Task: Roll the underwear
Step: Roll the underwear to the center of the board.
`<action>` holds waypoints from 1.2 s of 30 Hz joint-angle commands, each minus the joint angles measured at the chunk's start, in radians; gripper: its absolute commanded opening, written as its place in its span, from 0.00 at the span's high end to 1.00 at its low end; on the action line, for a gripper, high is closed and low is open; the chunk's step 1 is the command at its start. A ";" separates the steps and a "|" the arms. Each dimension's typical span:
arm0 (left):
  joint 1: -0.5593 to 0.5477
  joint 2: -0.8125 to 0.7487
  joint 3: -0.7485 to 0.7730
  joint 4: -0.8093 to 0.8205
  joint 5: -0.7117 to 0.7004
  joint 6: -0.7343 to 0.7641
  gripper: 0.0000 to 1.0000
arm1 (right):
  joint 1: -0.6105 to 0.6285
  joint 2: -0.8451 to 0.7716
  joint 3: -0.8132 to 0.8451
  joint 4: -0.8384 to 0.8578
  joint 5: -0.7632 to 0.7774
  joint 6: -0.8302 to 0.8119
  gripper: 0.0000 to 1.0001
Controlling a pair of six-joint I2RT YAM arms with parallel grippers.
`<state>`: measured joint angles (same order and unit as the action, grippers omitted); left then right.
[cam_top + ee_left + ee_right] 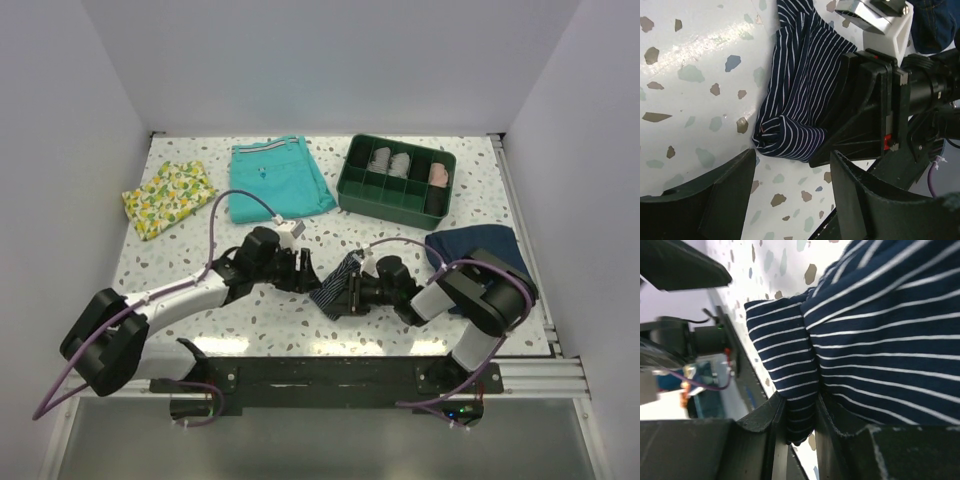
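The underwear (335,284), navy with thin pale stripes, lies bunched on the speckled table between the two arms. In the right wrist view a folded edge of the underwear (875,340) is pinched between the two fingers of my right gripper (800,415), which is shut on it. My left gripper (304,271) sits just left of the cloth. In the left wrist view the left gripper (792,200) is open over bare table, a short way from the rolled end of the underwear (790,115). The right gripper (867,110) holds the cloth's right side there.
Teal shorts (278,178) and a yellow lemon-print cloth (170,198) lie at the back left. A green divided tray (350,190) with rolled items stands at the back right. A plain navy garment (480,247) lies by the right arm.
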<state>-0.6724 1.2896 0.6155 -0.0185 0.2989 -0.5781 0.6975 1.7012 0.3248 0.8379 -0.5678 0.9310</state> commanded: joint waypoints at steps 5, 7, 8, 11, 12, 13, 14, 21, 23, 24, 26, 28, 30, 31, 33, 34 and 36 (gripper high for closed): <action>-0.006 0.010 -0.092 0.147 0.008 0.006 0.32 | -0.053 0.117 -0.052 -0.026 -0.052 0.068 0.82; -0.007 0.020 -0.099 0.156 -0.001 0.006 0.32 | -0.053 0.095 -0.044 -0.080 -0.034 0.036 0.82; -0.007 0.027 -0.105 0.161 -0.003 0.004 0.32 | -0.052 0.066 -0.030 -0.155 -0.023 0.020 0.82; -0.006 0.051 -0.114 0.202 0.008 -0.006 0.32 | -0.053 0.016 0.000 -0.279 0.006 -0.035 0.81; -0.006 0.059 -0.115 0.216 0.008 -0.008 0.32 | -0.053 0.008 0.005 -0.296 0.006 -0.053 0.81; -0.006 0.074 -0.111 0.235 0.006 -0.011 0.32 | -0.053 0.000 0.013 -0.319 0.008 -0.066 0.81; -0.006 0.082 -0.108 0.241 0.011 -0.014 0.32 | -0.053 -0.011 0.025 -0.357 0.011 -0.084 0.81; -0.006 0.142 -0.117 0.348 0.037 -0.055 0.31 | -0.053 0.008 0.049 -0.395 0.003 -0.107 0.81; -0.006 0.157 -0.117 0.368 0.043 -0.068 0.31 | -0.053 0.011 0.053 -0.393 0.000 -0.110 0.81; -0.006 0.171 -0.120 0.377 0.046 -0.072 0.33 | -0.053 0.014 0.054 -0.393 -0.001 -0.110 0.81; -0.009 0.181 -0.123 0.391 0.046 -0.078 0.36 | -0.052 0.014 0.056 -0.395 -0.006 -0.113 0.81; -0.009 0.197 -0.128 0.394 0.040 -0.081 0.45 | -0.052 0.002 0.059 -0.410 -0.003 -0.119 0.80; -0.013 0.209 -0.131 0.391 0.026 -0.085 0.56 | -0.053 -0.015 0.063 -0.436 0.009 -0.136 0.80; -0.016 0.215 -0.131 0.385 0.020 -0.083 0.60 | -0.053 -0.032 0.071 -0.469 0.016 -0.144 0.80; -0.023 0.234 -0.129 0.379 0.003 -0.081 0.69 | -0.053 -0.054 0.080 -0.502 0.035 -0.169 0.78; -0.024 0.240 -0.129 0.377 0.000 -0.083 0.72 | -0.052 -0.061 0.088 -0.534 0.040 -0.175 0.77; -0.032 0.255 -0.125 0.370 -0.018 -0.088 0.80 | -0.052 -0.093 0.098 -0.577 0.069 -0.202 0.73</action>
<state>-0.6941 1.5078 0.4953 0.3580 0.3351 -0.6708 0.6479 1.6333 0.4263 0.5053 -0.6353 0.8352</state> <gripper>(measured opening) 0.271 0.252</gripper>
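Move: The open left hand hangs over the far end of the underwear's rolled edge, which lies about 2 cm to its right and 6 cm below, level with it fore and aft. The right gripper, pinching that edge's other end, stands some 8 cm right and 4 cm back; the teal cloth lies some 28 cm ahead and 9 cm left. From the right hand the far end is roughly 6 cm left, 4 cm ahead, at its own height. Left hand sinks about 5 cm, easing right, and pinches the rolled edge's far end; right hand keeps its pinch. ##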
